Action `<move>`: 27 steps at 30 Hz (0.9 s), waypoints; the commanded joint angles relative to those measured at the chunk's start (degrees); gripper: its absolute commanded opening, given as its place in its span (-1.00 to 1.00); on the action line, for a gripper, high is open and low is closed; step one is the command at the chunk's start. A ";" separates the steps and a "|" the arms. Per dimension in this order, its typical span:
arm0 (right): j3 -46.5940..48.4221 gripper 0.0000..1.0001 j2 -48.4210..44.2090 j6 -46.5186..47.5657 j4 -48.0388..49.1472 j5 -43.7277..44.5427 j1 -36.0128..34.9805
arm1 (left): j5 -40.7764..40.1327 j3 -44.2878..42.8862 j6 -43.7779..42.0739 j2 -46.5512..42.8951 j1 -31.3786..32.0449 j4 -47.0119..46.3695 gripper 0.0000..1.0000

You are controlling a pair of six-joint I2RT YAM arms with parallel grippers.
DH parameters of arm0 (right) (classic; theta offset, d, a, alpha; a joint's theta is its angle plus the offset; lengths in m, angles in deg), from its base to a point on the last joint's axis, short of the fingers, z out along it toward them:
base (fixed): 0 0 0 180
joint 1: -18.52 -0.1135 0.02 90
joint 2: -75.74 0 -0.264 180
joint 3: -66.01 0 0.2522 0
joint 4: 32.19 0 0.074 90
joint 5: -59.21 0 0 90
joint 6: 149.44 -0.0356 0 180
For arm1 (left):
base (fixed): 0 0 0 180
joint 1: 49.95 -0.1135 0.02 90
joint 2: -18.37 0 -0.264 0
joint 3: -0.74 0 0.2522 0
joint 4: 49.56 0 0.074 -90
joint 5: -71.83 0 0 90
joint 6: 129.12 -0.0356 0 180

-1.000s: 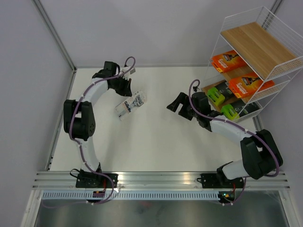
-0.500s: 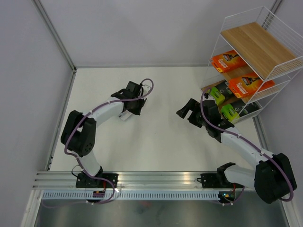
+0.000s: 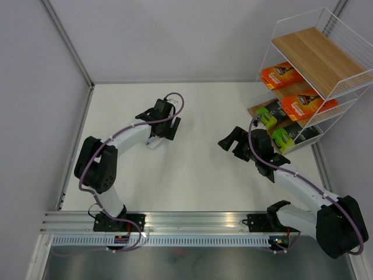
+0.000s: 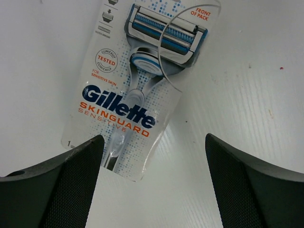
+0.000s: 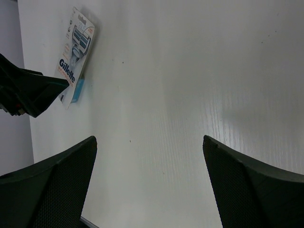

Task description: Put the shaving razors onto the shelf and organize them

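Note:
A white-and-blue Gillette razor pack [image 4: 137, 85] lies flat on the white table. My left gripper [image 4: 152, 185] hovers open over its lower end, the pack's corner close to the left finger [image 4: 57, 190]. From above, the left gripper [image 3: 168, 127] covers most of the pack [image 3: 152, 143]. The shelf [image 3: 317, 55] stands at the right, with two orange packs [image 3: 281, 74] [image 3: 302, 107] on its middle tier and two black-and-lime packs [image 3: 267, 116] [image 3: 284, 138] lower down. My right gripper [image 3: 233, 143] is open and empty beside the shelf, facing the Gillette pack [image 5: 76, 52].
Grey walls close the table at the back and left. The shelf's top board is bare. A metal rail [image 3: 198, 219] with both arm bases runs along the near edge. White tabletop [image 5: 190, 95] spreads between the two grippers.
The left arm shifted a little and turned above the Gillette pack, and its jaws have opened. The right gripper drew back a little toward the shelf.

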 commanded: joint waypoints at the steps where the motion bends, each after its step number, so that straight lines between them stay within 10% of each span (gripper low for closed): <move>1: 1.14 0.96 0.71 0.09 3.32 0.78 0.15 | -4.95 -3.41 -6.80 3.36 1.89 -1.57 0.81; 27: 2.81 0.96 3.70 1.58 1.03 3.42 0.33 | -26.84 -9.30 -19.20 23.58 6.99 -2.89 0.24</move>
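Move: The Gillette razor pack lies flat on the table, its middle about 5 cm ahead of the open left gripper, roughly 3 cm to its left and 7 cm below. No other thing stands near the pack. From the right gripper the pack's middle is some 23 cm to the left, about 12 cm farther out and 10 cm lower. Bring the left gripper down about 5 cm beside the Gillette pack's right edge, easing forward as it sinks, then go level and forward, for nearly 5 cm forward in all. Roll the hand some 30 degrees so its left side rises, putting the right finger low at the pack's right edge and the left finger over its face, and let the fingers start closing, still well apart. ##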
